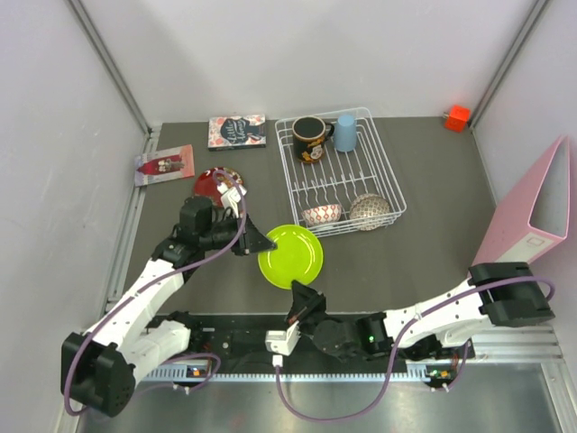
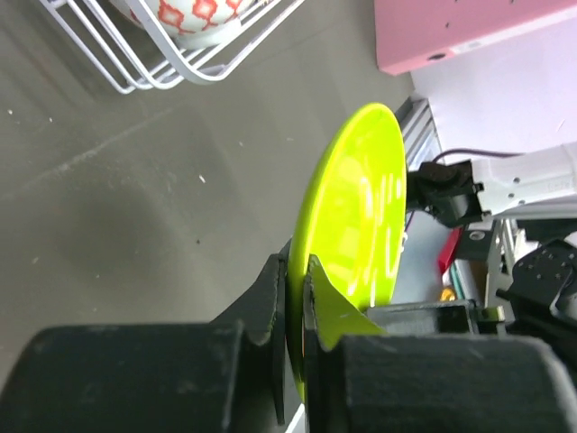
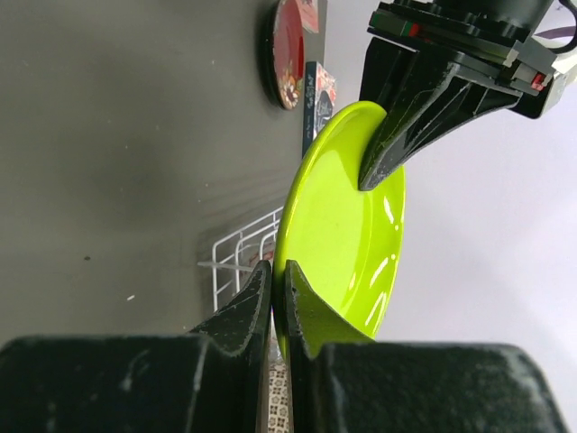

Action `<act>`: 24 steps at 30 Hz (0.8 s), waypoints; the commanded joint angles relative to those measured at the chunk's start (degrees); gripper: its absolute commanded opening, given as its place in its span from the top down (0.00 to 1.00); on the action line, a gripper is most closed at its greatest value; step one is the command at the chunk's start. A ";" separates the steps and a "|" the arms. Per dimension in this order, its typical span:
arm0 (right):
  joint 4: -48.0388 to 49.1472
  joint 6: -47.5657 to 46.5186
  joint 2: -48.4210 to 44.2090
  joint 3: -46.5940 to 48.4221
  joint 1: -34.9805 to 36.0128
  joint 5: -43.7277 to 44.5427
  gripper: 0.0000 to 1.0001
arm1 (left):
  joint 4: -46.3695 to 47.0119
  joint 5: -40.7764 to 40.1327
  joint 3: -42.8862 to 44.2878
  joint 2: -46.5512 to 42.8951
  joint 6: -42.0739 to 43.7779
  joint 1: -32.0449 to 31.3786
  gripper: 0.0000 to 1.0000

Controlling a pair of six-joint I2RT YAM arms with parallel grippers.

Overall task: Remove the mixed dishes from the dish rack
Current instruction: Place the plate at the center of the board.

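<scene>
The lime-green plate point(image 1: 290, 255) sits between my two grippers, in front of the white wire dish rack point(image 1: 390, 185). My left gripper point(image 1: 261, 242) is shut on its left rim, and the left wrist view shows the rim point(image 2: 356, 207) pinched between the jaws of that gripper point(image 2: 295, 266). My right gripper point(image 1: 302, 293) is shut on the near rim, with the plate point(image 3: 338, 216) held nearly flat in that gripper point(image 3: 279, 271). In the rack stand a black mug point(image 1: 311, 137), a pale blue cup point(image 1: 345, 132) and two bowls point(image 1: 322, 215) point(image 1: 370, 210). The red floral plate point(image 1: 215, 183) lies left of the rack, partly under my left arm.
Two printed cards point(image 1: 237, 131) point(image 1: 165, 164) lie at the back left. A small orange-red block point(image 1: 458, 117) sits in the back right corner. A pink binder point(image 1: 532, 207) stands along the right wall. Grey walls close in the table on three sides.
</scene>
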 commanded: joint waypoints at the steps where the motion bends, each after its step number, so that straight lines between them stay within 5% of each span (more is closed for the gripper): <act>1: 4.31 -0.48 -1.12 1.77 -0.52 0.83 1.00 | 4.32 1.23 -0.01 -1.90 -0.87 -0.18 1.00; 3: 5.02 -0.74 -0.77 2.03 -0.43 1.54 0.98 | 4.15 0.27 -0.01 -2.69 -1.22 -0.18 1.00; 4: 5.11 -0.65 -0.42 2.81 -0.43 2.59 0.83 | 4.15 -1.21 0.07 -2.95 -1.40 -0.18 1.00; 5: 4.85 0.04 0.11 3.43 -0.52 3.12 0.44 | 3.97 -2.10 0.34 -3.30 -1.83 -0.18 1.00; 8: 2.65 2.59 0.81 6.50 -0.43 6.28 0.01 | 2.66 -6.23 1.74 -3.74 -2.89 -0.10 1.00; 13: -6.90 12.33 -0.49 13.96 -0.61 12.16 0.00 | -2.08 -18.79 6.30 -3.39 -5.61 0.60 1.00; 18: -15.44 32.18 -9.89 22.40 -3.94 15.61 0.00 | -4.64 -26.80 10.88 1.00 -10.97 7.89 1.00; 24: -13.01 45.92 -24.48 19.98 -9.39 12.89 0.00 | -1.31 -33.11 15.09 9.95 -15.90 16.25 1.00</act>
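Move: The left hand grips the green plate's left rim; the red plate it is bound for lies about 16 cm ahead of it, 17 cm to its left and 17 cm down. The patterned bowl in the rack is some 6 cm ahead and 14 cm right of that hand, the book about 33 cm ahead and 12 cm left. From the right hand, pinching the near rim, the red plate is about 26 cm ahead and 22 cm left, the patterned bowl 16 cm ahead and 9 cm right. Forward and to the left, slowly at first and then fast, the left hand carries the green plate some 15 cm towards the red plate, at nearly the same height, turning about 40 degrees counter-clockwise with its pinch on the rim kept. Just before this swing gathers speed, the right hand opens wide, lets go of the near rim, and rises about 17 cm, rolling over as it drifts right and forward. ##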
